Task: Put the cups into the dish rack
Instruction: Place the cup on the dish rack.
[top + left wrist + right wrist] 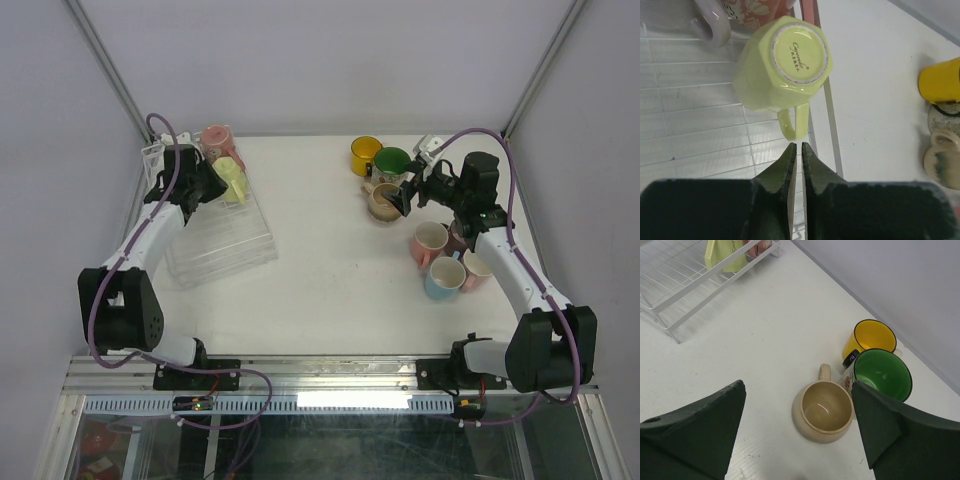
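Observation:
The white dish rack (215, 240) lies at the left. A pale yellow-green cup (785, 62) stands upside down in it by the rack's right rail, next to a lilac cup (710, 20) and a pink patterned cup (760, 7). My left gripper (799, 146) is shut on nothing, its tips just short of that cup's handle (792, 122). My right gripper (797, 387) is open above a beige cup (822, 412), which stands upright between the two fingers. A green cup (882, 372) and a yellow cup (870, 337) stand close behind it.
More cups cluster at the right of the table: a pink one (430, 240), a light blue one (444, 277), a cream one (478, 270) and a mauve one (460, 238) under the right arm. Grey walls enclose the table's back and sides.

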Robot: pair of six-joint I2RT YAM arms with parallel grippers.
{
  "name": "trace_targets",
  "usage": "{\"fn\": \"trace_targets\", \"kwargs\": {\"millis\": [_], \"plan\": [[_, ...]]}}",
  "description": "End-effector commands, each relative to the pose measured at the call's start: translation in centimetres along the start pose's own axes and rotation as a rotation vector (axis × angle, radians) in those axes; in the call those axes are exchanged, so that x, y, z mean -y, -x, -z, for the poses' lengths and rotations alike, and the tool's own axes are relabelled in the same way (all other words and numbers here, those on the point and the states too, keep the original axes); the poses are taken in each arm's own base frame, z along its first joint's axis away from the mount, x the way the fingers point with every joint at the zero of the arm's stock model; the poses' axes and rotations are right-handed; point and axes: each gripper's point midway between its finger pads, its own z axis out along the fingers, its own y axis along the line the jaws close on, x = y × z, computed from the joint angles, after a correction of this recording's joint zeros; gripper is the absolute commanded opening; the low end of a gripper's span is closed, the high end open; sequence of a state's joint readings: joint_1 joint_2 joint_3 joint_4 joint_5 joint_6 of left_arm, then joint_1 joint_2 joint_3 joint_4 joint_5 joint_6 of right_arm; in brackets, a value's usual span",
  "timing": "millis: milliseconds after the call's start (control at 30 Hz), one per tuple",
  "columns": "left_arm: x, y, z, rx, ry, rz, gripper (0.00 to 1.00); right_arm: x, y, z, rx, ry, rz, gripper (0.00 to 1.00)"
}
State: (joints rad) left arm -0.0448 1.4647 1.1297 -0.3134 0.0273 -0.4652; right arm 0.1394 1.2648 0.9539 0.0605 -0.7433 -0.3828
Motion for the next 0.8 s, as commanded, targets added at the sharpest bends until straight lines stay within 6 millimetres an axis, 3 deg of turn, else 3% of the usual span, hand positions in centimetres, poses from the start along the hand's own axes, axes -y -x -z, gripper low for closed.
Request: {"fn": "trace_targets", "kwargs": {"millis": [0,167,367,767], "plan": [[-0.1,-0.1,-1.7,-0.016,-0.011,-0.039,0.05,0.4,1.6,0.1,0.043,-0.001,0.025,0.89],[-1.5,-0.6,-3.3,-0.022,0.043,-0.043,0.04,0.4,1.6,0.4,0.043,-0.012,0.028,0.89],[-1.8,-1.9,-4.6,-0.023,0.019,-0.032,0.04,0.3,1.3,0.4,0.037,-0.011,0.025,0.89],[-1.8,1.4,-7.5,0.111,0.055,0.051,0.05,0.5,1.5,0.3,0.039,-0.013,0.029,0.90]]}}
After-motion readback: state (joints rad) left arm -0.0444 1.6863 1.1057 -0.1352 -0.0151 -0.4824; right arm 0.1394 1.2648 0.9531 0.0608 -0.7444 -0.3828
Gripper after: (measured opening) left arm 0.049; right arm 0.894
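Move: The yellow-green cup lies bottom-up at the rack's right edge, about 4 cm ahead of the left hand, 2 cm right and 6 cm lower. From that hand, the pink cup is roughly 13 cm ahead and 1 cm left; the lilac cup is about 9 cm ahead and 9 cm left. From the idle right hand, the yellow-green cup lies some 40 cm left, 7 cm ahead and 15 cm below. Fingers shut, the left hand drops about 7 cm beside the yellow-green cup, then nudges it forward, advancing 3 cm. ##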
